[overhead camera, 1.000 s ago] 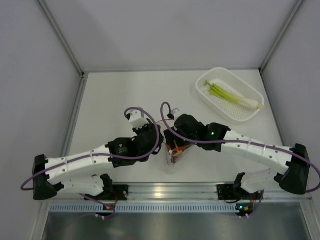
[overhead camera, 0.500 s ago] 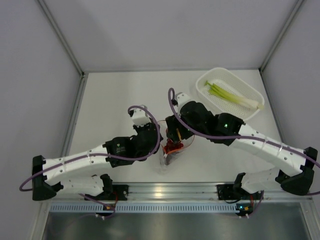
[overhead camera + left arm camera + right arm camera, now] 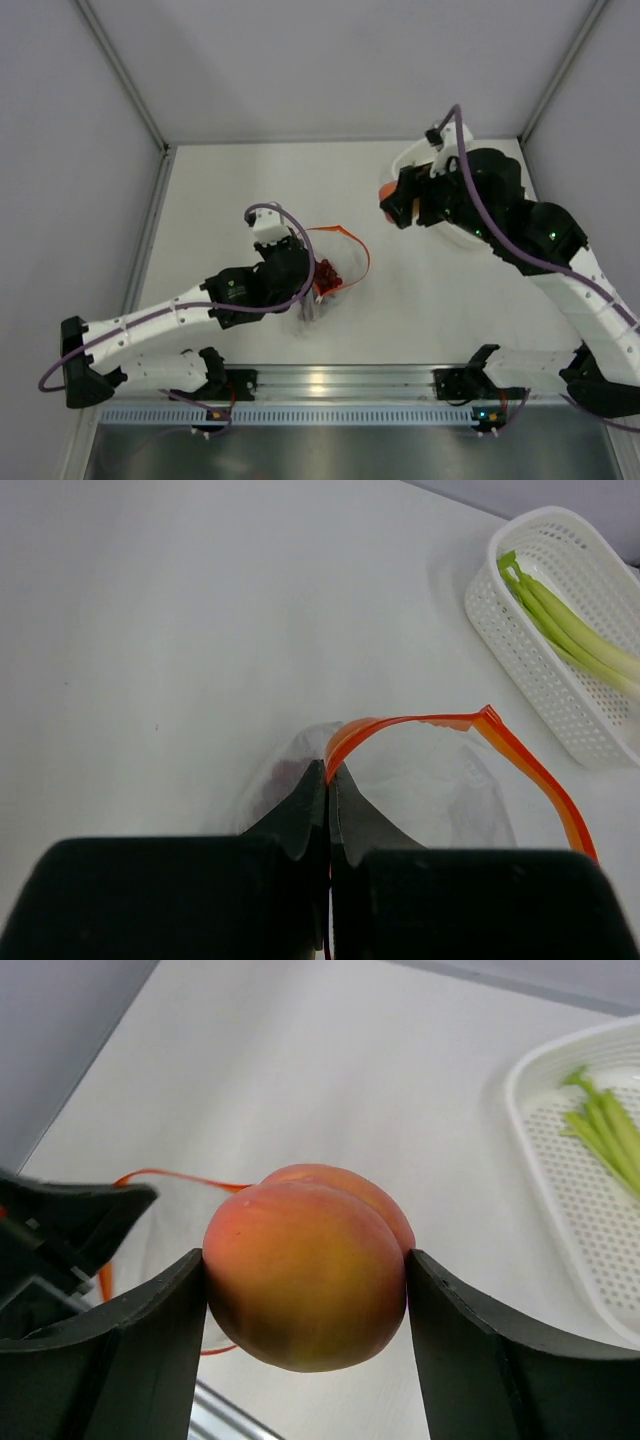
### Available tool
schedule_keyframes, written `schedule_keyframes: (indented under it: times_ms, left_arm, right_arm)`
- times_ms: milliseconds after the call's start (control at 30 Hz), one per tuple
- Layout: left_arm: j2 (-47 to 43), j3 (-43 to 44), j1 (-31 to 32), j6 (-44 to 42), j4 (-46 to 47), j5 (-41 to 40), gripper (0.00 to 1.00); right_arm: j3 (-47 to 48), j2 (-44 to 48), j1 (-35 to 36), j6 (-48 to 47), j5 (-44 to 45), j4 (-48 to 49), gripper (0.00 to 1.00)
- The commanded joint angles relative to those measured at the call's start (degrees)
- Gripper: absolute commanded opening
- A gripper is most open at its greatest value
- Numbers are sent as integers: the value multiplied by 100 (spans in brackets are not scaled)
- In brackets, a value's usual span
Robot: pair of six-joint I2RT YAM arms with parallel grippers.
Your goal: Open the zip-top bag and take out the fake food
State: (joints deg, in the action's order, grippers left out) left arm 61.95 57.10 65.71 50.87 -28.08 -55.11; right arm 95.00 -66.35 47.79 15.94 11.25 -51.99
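Observation:
The zip-top bag point(image 3: 322, 288) lies crinkled at the table's middle, its orange-red zipper strip point(image 3: 352, 243) looped open. My left gripper point(image 3: 312, 283) is shut on that strip point(image 3: 400, 726) at the bag's left edge. A dark purple-red grape bunch point(image 3: 329, 275) shows dimly through the plastic point(image 3: 278, 778). My right gripper point(image 3: 392, 203) hangs high at the back right, shut on the round orange-pink fruit point(image 3: 305, 1275); the fruit point(image 3: 384, 191) fills the gap between both fingers. The long green stalk point(image 3: 575, 632) lies in the white basket point(image 3: 522, 1088).
The white perforated basket point(image 3: 545, 675) stands at the back right; in the top view my right arm covers most of it. Grey walls close the table at left, back and right. An aluminium rail point(image 3: 330, 380) runs along the near edge.
My right gripper has lifted the fruit out of the bag and carried it up and back to the right, near the basket. The left gripper keeps its hold; the zipper loop now gapes wider.

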Motion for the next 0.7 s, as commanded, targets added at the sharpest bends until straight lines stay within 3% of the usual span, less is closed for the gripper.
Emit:
schedule_keyframes:
  times_ms: [0,100,300,500,667]
  left_arm:
    - [27,3,-208,-25,13,35,0]
    - [80,20,-234,-42,13,71,0]
    - [212,56,-349,-113,13,272,0]
    - [273,-41,-349,-42,30,571,0]
    - [247,-41,-349,-60,30,809,0]
  right_arm:
    - [-103,-9,-1231,-241,-35,100,43]
    - [-262,-386,-2199,-215,-8,373,43]
    - [-447,-1115,-3450,75,79,1093,44]
    - [-597,-2056,-4039,304,387,2033,46]
    - [-71,-3188,-4313,400,327,2017,48]
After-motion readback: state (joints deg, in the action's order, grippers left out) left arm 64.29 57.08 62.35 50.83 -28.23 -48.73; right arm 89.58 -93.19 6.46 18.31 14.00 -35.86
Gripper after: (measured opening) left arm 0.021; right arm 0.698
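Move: The white basket that the held peach is bound for has its middle some 26 cm ahead of the right hand, 22 cm to its right and roughly 32 cm below. Inside it the leek lies about 26 cm ahead and 24 cm right. The open bag is about 5 cm back and 9 cm left of the right hand, around 25 cm lower. From the left hand, the basket is some 26 cm ahead, 38 cm right and 18 cm down. The peach, still pinched in the right fingers, is swept away from the bag to over the basket: level to the right and forward at first, then forward and down, about 22 cm out, 20 cm right and 16 cm lower. The hand turns some 45 degrees clockwise, tipping slightly down. The left hand keeps the bag's edge pinched, sinking about 2 cm. ##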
